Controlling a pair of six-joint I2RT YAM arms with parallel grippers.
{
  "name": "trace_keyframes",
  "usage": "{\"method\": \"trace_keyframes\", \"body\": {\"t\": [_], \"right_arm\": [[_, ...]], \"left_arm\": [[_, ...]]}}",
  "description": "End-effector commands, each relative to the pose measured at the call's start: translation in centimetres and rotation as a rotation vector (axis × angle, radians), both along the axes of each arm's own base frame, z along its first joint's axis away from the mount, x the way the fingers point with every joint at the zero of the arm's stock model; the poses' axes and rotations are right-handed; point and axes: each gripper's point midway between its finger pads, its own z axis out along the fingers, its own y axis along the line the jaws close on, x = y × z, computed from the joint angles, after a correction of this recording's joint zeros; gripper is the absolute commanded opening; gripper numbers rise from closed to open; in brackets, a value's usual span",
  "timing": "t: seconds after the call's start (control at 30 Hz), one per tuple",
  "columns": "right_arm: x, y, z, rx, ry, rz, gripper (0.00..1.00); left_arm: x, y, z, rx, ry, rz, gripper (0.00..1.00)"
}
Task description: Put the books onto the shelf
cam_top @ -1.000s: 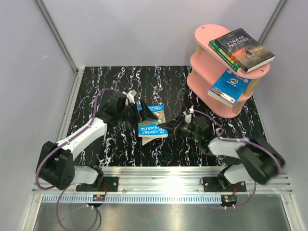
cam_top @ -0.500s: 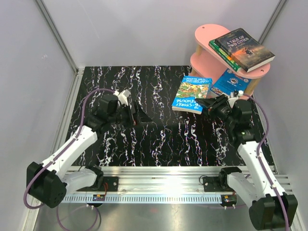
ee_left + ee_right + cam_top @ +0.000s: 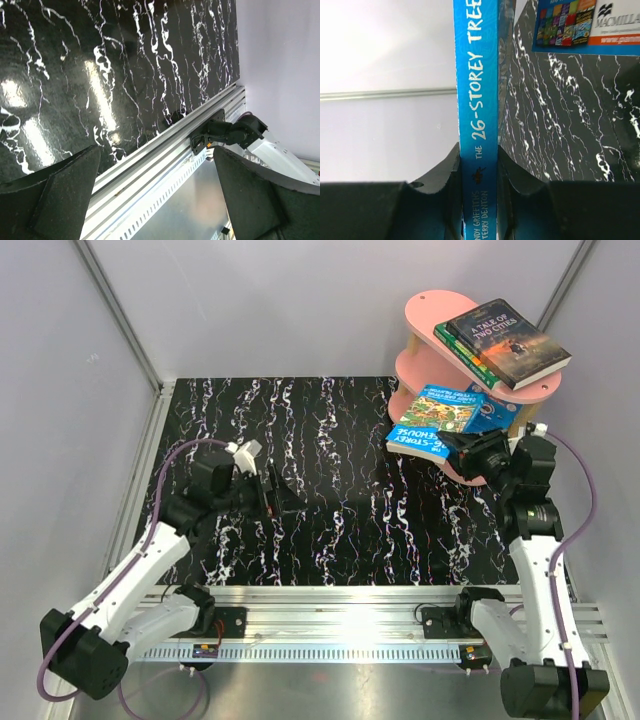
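Note:
My right gripper (image 3: 464, 448) is shut on the blue spine of a green-yellow "Treehouse" book (image 3: 430, 423), holding it flat in the air right in front of the pink shelf (image 3: 428, 312), at middle-tier height. In the right wrist view the spine (image 3: 479, 100) is clamped between both fingers (image 3: 520, 180). On the top tier lies the dark grey "A Tale of Two Cities" (image 3: 508, 342) over a green book (image 3: 458, 346). A blue book (image 3: 492, 412) rests on the middle tier, partly hidden. My left gripper (image 3: 282, 496) hangs open and empty over the table's left half.
The black marbled table (image 3: 330, 530) is walled by grey panels at the left, back and right. An aluminium rail (image 3: 165, 150) with both arm bases runs along the near edge. A book's printed back cover (image 3: 585, 25) shows at the upper right of the right wrist view.
My right arm has carried the Treehouse book from the table's middle rightward and back to the shelf front. My left arm has drawn back to the left, still open.

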Motion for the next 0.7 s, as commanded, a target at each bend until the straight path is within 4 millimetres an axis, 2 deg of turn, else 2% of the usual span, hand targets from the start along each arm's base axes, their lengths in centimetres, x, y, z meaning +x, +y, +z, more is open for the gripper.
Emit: {"method": "trace_keyframes", "body": {"t": [0.0, 0.13, 0.27, 0.43, 0.47, 0.53, 0.6, 0.63, 0.67], "right_arm": [[-1.0, -1.4, 5.2, -0.024, -0.147, -0.080, 0.00], [-1.5, -3.4, 4.7, -0.036, -0.106, -0.197, 0.00], [-2.0, -5.3, 3.3, -0.049, -0.032, -0.307, 0.00], [-0.9, -5.5, 2.8, -0.036, 0.006, -0.289, 0.00], [-0.3, -5.9, 2.3, -0.039, 0.036, -0.297, 0.00], [0.1, -6.0, 2.7, -0.044, 0.027, -0.287, 0.00], [1.0, -7.0, 2.9, -0.045, 0.019, -0.294, 0.00], [1.3, -7.4, 2.7, -0.041, 0.030, -0.288, 0.00], [1.8, -7.3, 2.1, -0.031, 0.054, -0.258, 0.00]], "left_arm": [[-0.1, 0.1, -0.2, -0.010, -0.009, 0.011, 0.99], [0.4, -0.2, 0.1, -0.020, -0.005, 0.015, 0.99], [1.0, -0.6, 0.5, -0.029, -0.006, 0.012, 0.99], [2.2, -1.4, 1.4, -0.044, -0.015, 0.018, 0.99], [2.4, -1.8, 1.9, -0.046, -0.022, 0.014, 0.99], [3.6, -2.8, 3.0, -0.040, -0.041, 0.011, 0.99], [3.8, -4.2, 3.5, -0.019, -0.055, -0.017, 0.99], [4.7, -4.9, 3.2, 0.008, -0.050, -0.012, 0.99], [4.7, -6.1, 4.8, 0.009, -0.075, -0.035, 0.99]]}}
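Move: My right hand holds the 26-Storey Treehouse book by its spine. It is bound for the book stack on the shelf's middle tier, about 6 cm ahead, 7 cm to the right and 4 cm lower. A Tale of Two Cities lies on the top tier, roughly 14 cm ahead, 9 cm right and 14 cm up; the wooden post stands some 4 cm ahead and 13 cm right. From my empty left hand the stack is about 14 cm ahead, 40 cm right and 6 cm higher. Keeping the spine pinched, I swing my right hand about 7 cm to the right to bring the book over the stack, drawing back 2 cm at first and then easing forward again and slightly down. My wrist turns some 15 degrees clockwise and tips nose-down about 10. My open left hand dips a little, then heads forward and right over bare table. ##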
